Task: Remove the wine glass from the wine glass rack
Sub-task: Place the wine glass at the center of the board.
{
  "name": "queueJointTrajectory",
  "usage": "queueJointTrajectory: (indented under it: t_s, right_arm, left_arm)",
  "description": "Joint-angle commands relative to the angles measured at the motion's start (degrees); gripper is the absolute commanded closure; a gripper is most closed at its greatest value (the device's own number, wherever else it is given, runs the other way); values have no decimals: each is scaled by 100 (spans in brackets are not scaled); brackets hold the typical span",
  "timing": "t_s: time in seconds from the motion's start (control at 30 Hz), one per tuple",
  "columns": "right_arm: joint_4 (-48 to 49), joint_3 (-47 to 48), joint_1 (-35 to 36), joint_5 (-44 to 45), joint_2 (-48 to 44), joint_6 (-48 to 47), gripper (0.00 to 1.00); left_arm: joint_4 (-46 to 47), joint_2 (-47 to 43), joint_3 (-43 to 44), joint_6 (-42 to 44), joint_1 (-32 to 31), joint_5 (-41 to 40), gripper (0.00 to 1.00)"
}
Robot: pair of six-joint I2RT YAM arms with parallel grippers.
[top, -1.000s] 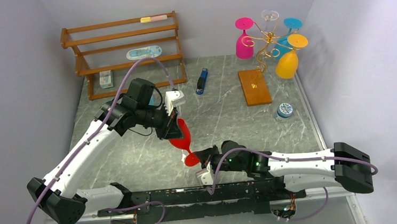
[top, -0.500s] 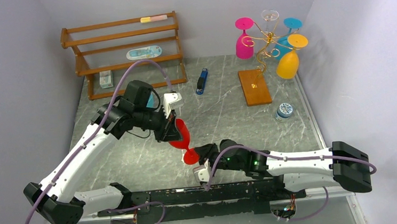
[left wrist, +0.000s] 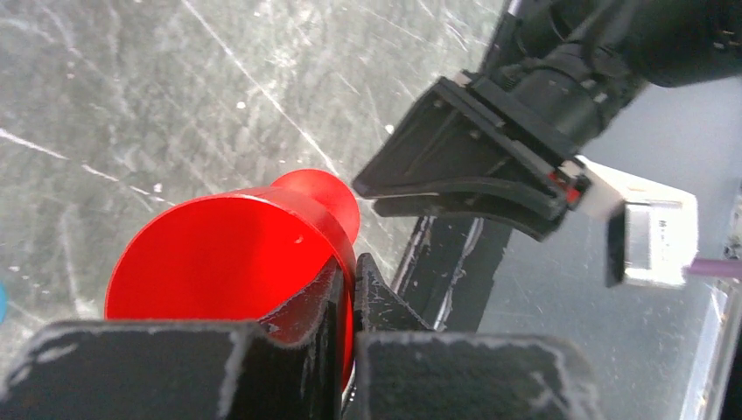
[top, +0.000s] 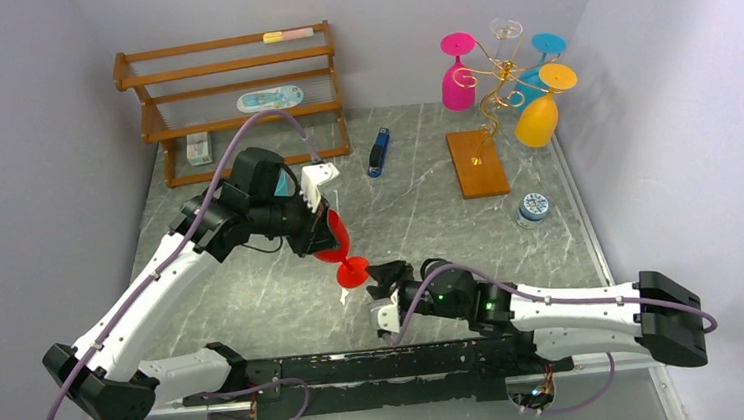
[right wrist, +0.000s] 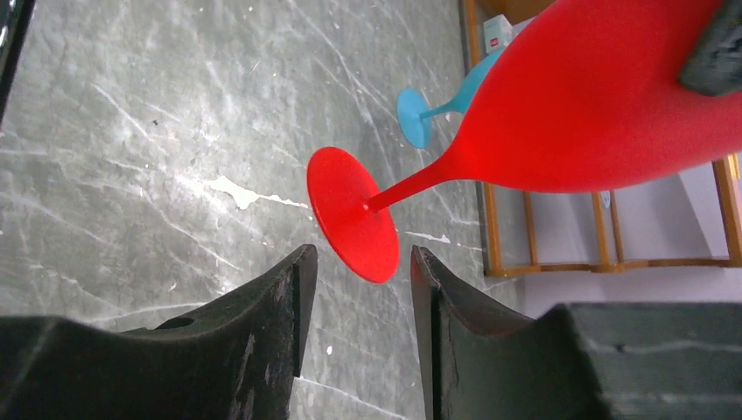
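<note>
The red wine glass (top: 337, 247) hangs tilted above the table, foot toward the near edge. My left gripper (top: 321, 230) is shut on the rim of its bowl (left wrist: 227, 254), the thin red wall pinched between the fingers (left wrist: 354, 273). My right gripper (top: 377, 276) is open. Its fingers point at the glass's round foot (right wrist: 352, 215), which is just beyond their tips (right wrist: 363, 250). The wine glass rack (top: 496, 82), gold wire on a wooden base (top: 477, 163), stands at the back right, away from both arms.
Pink (top: 457, 73), clear (top: 505, 30), blue (top: 547, 48) and orange (top: 538, 117) glasses hang on the rack. A wooden slatted shelf (top: 228, 91) stands at the back left. A blue stapler (top: 378, 153), a round tin (top: 532, 207) and a blue glass (right wrist: 435, 111) lie on the table.
My right gripper has opened and let go of the red glass's foot. The left gripper, still shut on the bowl, has tilted the glass a little away.
</note>
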Motion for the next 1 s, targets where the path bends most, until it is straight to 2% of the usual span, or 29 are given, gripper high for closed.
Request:
queueJointTrajectory:
  t_s: [0.0,0.1,0.3,0.43,0.63,0.7,0.83,0.9,0.97]
  right_arm:
    - [188,-179,-3,210,-373,547,52]
    - [367,-330,-3,377,-553,954,50]
    - [1069,-357,-3,833,-805,2830,39]
    - [1356,-479,-3,1080,-1067,3230,37]
    - [1450,-260,-6,2621,-1408,4142,22]
    - [1234,-26,-21,3135,-1464,4706,20]
    - [441,572,-21,3511,-1425,5658,19]
    - [-262,1093,-18,3406,-1338,6100,20]
    - [-1268,2005,-20,2881,-1217,6397,19]
  left_arm:
    - [581,-82,97,-392,-50,-740,95]
    - [987,75,208,-796,-47,-1277,95]
    - [1173,680,542,-951,-61,-2188,95]
    - [1446,1016,585,-1178,-59,-3028,95]
    - [1786,1539,686,-1351,-63,-3437,95]
    - [1912,1684,689,-1391,-62,-3778,95]
    - [2279,1984,744,-1432,-66,-4135,95]
    - [2301,2186,890,-1555,-65,-4227,95]
    - [2201,2396,1051,-1747,-43,-4246,95]
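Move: The clear spot on the board for the red wine glass, still pinched by its rim in the left hand, lies about 22 cm ahead of that hand and 25 below. The blue wine glass stands some 20 cm ahead and 14 to its left; the stapler lies roughly 38 ahead and 15 to its right. From the right hand, the red glass's foot is about 3 cm ahead and 6 to the left; the spot is some 28 ahead, 9 left, 14 below. Forward goes the left hand, about 18 cm, carrying the red glass to beside the blue one; it rises barely a centimetre early on, then sinks to some 5 cm below its start, turning nearly 40 degrees counter-clockwise with its grip kept. The right hand, already off the foot, backs away upward about 13 cm and somewhat right and forward, rolling and swinging clockwise as its fingers open wider. ##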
